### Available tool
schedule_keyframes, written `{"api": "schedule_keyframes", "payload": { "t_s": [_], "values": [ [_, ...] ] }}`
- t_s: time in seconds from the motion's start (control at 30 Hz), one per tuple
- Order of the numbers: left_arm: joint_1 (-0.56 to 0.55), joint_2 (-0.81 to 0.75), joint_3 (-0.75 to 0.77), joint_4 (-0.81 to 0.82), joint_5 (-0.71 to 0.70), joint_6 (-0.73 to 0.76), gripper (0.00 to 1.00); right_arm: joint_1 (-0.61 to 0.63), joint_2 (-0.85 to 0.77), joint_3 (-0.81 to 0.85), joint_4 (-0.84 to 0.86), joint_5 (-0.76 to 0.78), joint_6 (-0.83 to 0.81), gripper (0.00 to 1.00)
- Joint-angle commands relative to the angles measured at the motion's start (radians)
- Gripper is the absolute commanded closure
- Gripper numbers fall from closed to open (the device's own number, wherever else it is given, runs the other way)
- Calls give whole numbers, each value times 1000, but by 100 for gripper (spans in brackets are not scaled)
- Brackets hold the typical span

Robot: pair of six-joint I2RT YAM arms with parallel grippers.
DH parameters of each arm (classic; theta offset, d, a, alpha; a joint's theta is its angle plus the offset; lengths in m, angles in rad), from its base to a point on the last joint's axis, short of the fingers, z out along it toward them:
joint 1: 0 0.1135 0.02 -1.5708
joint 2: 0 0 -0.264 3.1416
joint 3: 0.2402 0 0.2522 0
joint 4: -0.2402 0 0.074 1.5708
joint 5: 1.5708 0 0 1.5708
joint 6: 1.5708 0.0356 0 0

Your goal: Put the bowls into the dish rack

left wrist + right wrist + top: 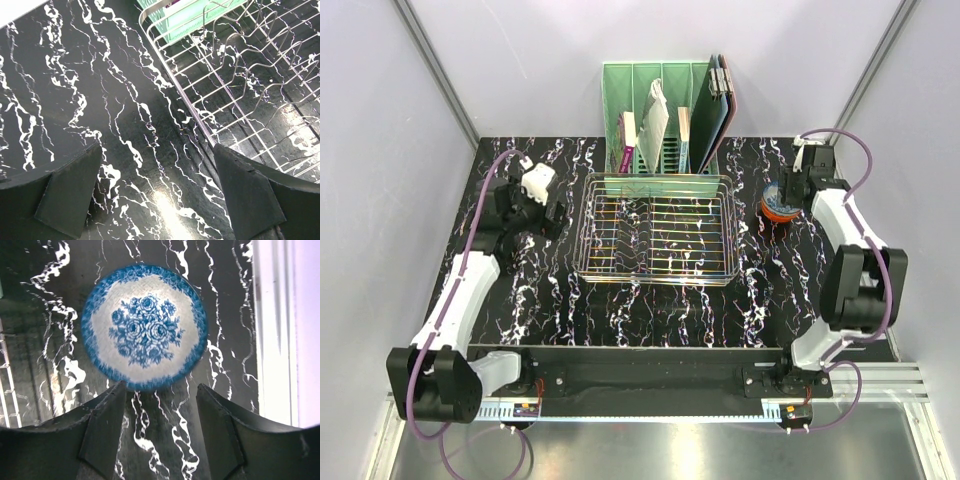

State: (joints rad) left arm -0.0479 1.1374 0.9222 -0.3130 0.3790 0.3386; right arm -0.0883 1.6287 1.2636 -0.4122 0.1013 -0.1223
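Note:
A white bowl [144, 327] with a blue rose pattern and a blue rim sits upright on the black marbled table. From above, the same bowl [779, 203] stands right of the dish rack, and an orange-red band shows on its near side. My right gripper [160, 390] is open, its fingertips just short of the bowl's near rim with only table between them. It hangs beside the bowl, right gripper [800, 190]. The chrome wire dish rack [655, 232] holds no bowl. My left gripper [157, 150] is open and empty over the table, just left of the rack's rim [185, 97].
A green slotted organizer [660, 75] with boards and packets stands behind the rack. Pale walls close in the table at the back and both sides; the right wall [300, 330] runs near the bowl. The left gripper [556, 214] hovers by the rack's left side.

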Motion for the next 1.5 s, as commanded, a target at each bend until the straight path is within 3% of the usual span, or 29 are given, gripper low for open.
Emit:
{"api": "schedule_keyframes", "payload": {
  "t_s": [0.0, 0.5, 0.87, 1.17, 1.23, 1.37, 1.47],
  "values": [
    [-4, -50, -13, 12, -19, 20, 1, -34, 66, 91, 38, -20, 38, 36],
    [-4, -64, -46, 14, 1, 19, 1, -96, 177, 132, 61, -26, 50, 40],
    [-4, -77, -54, 11, 3, 23, 1, -107, 266, 171, 59, -35, 79, 50],
    [-3, -62, -59, 12, 18, 10, 1, -107, 260, 178, 64, -23, 79, 67],
    [-3, -59, -59, 11, 18, 11, 1, -107, 258, 180, 61, -26, 78, 73],
    [-4, -64, -62, 11, 18, 13, 1, -107, 257, 183, 61, -28, 79, 99],
    [-4, -65, -60, 11, 17, 11, 1, -107, 247, 187, 61, -28, 78, 100]
  ]
}}
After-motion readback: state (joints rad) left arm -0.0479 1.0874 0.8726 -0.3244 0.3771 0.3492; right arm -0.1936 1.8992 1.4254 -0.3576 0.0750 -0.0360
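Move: The blue-and-white bowl lies close below the right hand, its middle about 4 cm ahead, 1 cm to the left and 7 cm down, nested on an orange bowl a couple of centimetres lower. The dish rack's middle is some 34 cm to this hand's left and 4 cm back; the green file holder stands about 33 cm left and 14 cm ahead. From the left hand that blue-and-white bowl is roughly 57 cm to the right, 12 cm ahead and 13 cm lower. The right fingertips pinch the right-hand rim of the top, blue-and-white bowl, shutting from about two-thirds open to almost closed. To get there the right hand sinks some 7 cm while working about 5 cm right and 4 cm forward, off the bowl's middle to its rim, and turns about 10 degrees clockwise; it then eases up 1–2 cm as the fingers finish closing. ##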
